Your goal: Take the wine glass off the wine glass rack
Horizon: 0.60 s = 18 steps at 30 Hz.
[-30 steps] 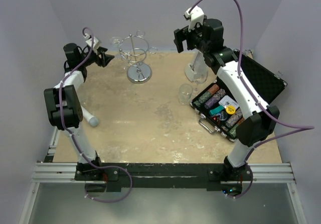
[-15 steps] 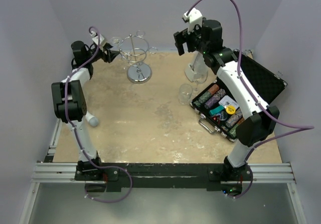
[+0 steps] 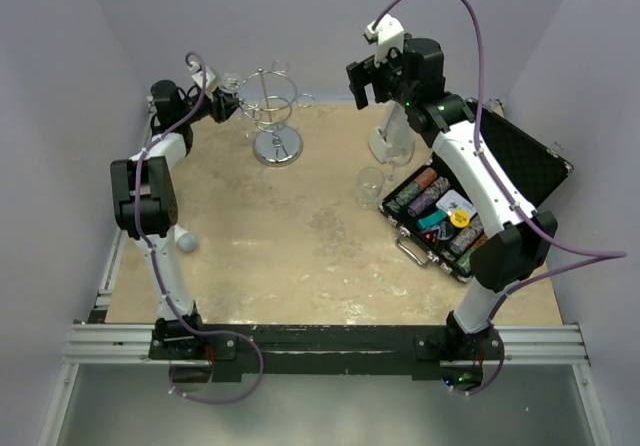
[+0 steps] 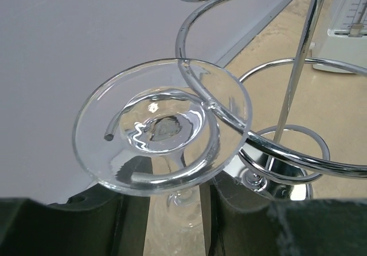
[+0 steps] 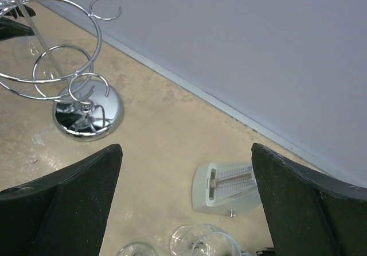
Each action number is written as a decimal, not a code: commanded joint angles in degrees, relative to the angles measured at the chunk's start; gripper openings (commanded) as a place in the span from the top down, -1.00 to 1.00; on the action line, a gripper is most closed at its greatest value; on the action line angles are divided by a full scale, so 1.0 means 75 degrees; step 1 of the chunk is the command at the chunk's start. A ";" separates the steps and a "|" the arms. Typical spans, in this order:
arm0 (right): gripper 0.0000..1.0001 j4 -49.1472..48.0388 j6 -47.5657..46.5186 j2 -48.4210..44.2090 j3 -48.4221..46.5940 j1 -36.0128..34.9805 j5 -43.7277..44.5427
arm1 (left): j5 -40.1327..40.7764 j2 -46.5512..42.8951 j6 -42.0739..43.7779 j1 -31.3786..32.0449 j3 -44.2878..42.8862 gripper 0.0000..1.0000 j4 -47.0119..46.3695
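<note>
The wine glass (image 4: 163, 132) hangs upside down by its round foot from a curled arm of the chrome wine glass rack (image 4: 229, 112). In the top view the glass (image 3: 231, 84) is at the rack's (image 3: 270, 101) left side, at the table's far left. My left gripper (image 4: 175, 216) is under the foot, one finger on each side of the stem, partly open and closing, with a small gap showing on both sides. The left gripper (image 3: 225, 104) reaches in from the left. My right gripper (image 3: 375, 76) hovers high at the far right, wide open and holding nothing, and it looks down at the rack's base (image 5: 88, 111).
A grey metronome (image 3: 390, 136) stands right of the rack, with clear glasses (image 5: 206, 241) in front of it. An open case of poker chips (image 3: 445, 216) lies at the right. A small pale cylinder (image 3: 185, 241) rests near the left arm. The back wall is close behind the rack.
My left gripper has moved right and back to the rack, and its jaws have narrowed around the glass stem. The right arm has not moved.
</note>
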<state>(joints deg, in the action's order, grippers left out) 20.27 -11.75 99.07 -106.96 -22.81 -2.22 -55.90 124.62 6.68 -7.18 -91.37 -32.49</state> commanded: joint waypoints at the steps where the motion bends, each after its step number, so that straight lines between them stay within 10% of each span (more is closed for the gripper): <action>1: -0.97 -0.0043 -0.0039 0.0033 -0.0399 -0.0018 0.0120 | -0.0305 -0.0033 0.0258 0.0114 -0.0344 0.21 -0.0273; 12: -0.97 -0.0090 -0.0004 0.0057 -0.0329 -0.0029 0.0143 | -0.0234 -0.0080 0.0481 0.0137 -0.0297 0.49 -0.0039; 18: -0.96 -0.0125 -0.0004 0.0080 -0.0317 -0.0053 0.0167 | -0.0246 -0.0116 0.0469 0.0114 -0.0309 0.97 -0.0004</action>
<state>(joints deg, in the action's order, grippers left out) 20.36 -11.68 99.50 -107.46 -22.83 -2.04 -55.59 124.73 8.60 -6.61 -91.74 -31.18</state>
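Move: The upside-down wine glass still hangs in its rack hook with its stem between the open fingers of the left gripper, barely 1 cm ahead and 1 cm right; its middle is some 5 cm lower. The hook is about 1 cm ahead and 3 cm up, the rack's pole about 2 cm back and 9 cm right. A standing glass is roughly 15 cm back, 35 cm right and 12 cm down. From the right hand, the hanging glass lies about 8 cm ahead, 33 cm left and 22 cm below. Close the left gripper from a little under half open to nearly shut around the wine glass's stem, just beneath its foot, while easing the hand about 1 cm right towards the rack and a touch down, then letting it drift half a centimetre back left. Keep the wrist steady and the fingers pointing forward and right. ##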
